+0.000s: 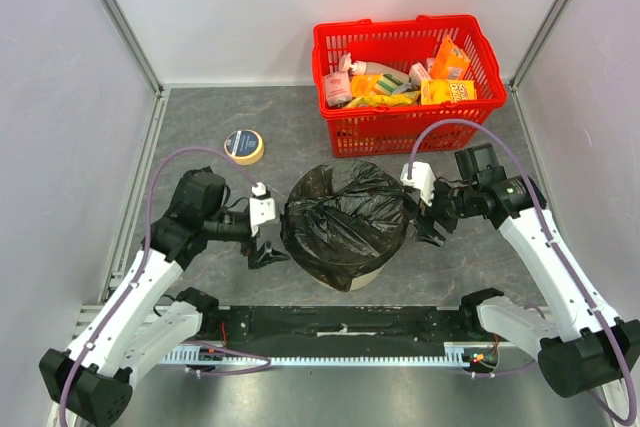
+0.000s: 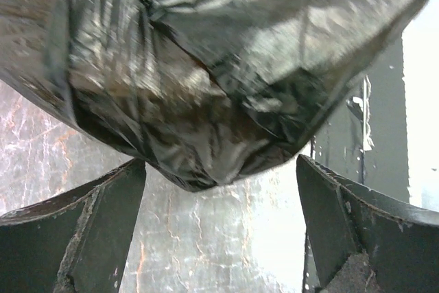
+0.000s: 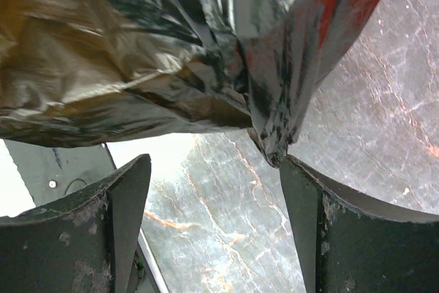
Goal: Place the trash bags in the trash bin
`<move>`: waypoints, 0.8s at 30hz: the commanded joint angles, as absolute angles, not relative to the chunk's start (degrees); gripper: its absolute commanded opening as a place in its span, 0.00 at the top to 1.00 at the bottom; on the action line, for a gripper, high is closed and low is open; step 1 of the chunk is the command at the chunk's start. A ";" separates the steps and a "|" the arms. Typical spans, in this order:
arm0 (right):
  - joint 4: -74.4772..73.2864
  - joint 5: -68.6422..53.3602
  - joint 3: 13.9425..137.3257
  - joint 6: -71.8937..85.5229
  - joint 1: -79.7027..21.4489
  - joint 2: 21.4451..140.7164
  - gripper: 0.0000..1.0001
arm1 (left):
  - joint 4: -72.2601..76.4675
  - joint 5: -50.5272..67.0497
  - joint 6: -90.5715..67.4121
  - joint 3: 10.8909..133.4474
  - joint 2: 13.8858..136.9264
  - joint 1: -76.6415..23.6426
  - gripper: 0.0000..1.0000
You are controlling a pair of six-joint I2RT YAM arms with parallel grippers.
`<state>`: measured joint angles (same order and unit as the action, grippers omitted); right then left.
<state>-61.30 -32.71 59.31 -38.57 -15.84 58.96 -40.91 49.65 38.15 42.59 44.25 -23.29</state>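
A black trash bag (image 1: 345, 219) is draped over and fills the round beige trash bin (image 1: 377, 271), of which only a strip of the lower wall shows. My left gripper (image 1: 267, 251) is open and empty just left of the bag. In the left wrist view the bag (image 2: 206, 66) hangs above the spread fingers (image 2: 89, 231). My right gripper (image 1: 432, 230) is open and empty just right of the bag. In the right wrist view a fold of the bag (image 3: 274, 101) hangs down to the tip of one finger (image 3: 357, 231).
A red plastic shopping basket (image 1: 345, 132) with several packets stands at the back right. A roll of tape (image 1: 243, 146) lies at the back left. Grey walls enclose the table on three sides. A black rail (image 1: 340, 322) runs along the near edge.
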 commanded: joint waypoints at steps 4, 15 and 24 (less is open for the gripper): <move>-58.37 -40.86 61.18 -34.90 -17.75 59.59 0.18 | -22.78 46.94 26.47 41.92 48.60 -24.35 0.04; -44.31 -43.94 55.99 -25.50 -23.64 59.33 0.21 | -12.93 39.47 23.38 45.96 59.05 -24.35 0.04; -40.61 -43.86 53.88 -23.56 -28.30 59.33 0.22 | -8.70 30.07 26.01 49.92 62.57 -24.26 0.03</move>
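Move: The trash bin, with the black trash bag draped over its rim, stands between the two open hands. Its middle is about 7 cm ahead and 17 cm right of the left hand, about 1 cm ahead and 21 cm left of the right, a few centimetres below both. The tape roll lies some 26 cm ahead and 6 cm left of the left hand; the red basket is about 36 cm ahead and 5 cm left of the right. Left hand, open, sweeps about 11 cm forward beside the bin; right, open, goes 7 cm left towards its near side. ##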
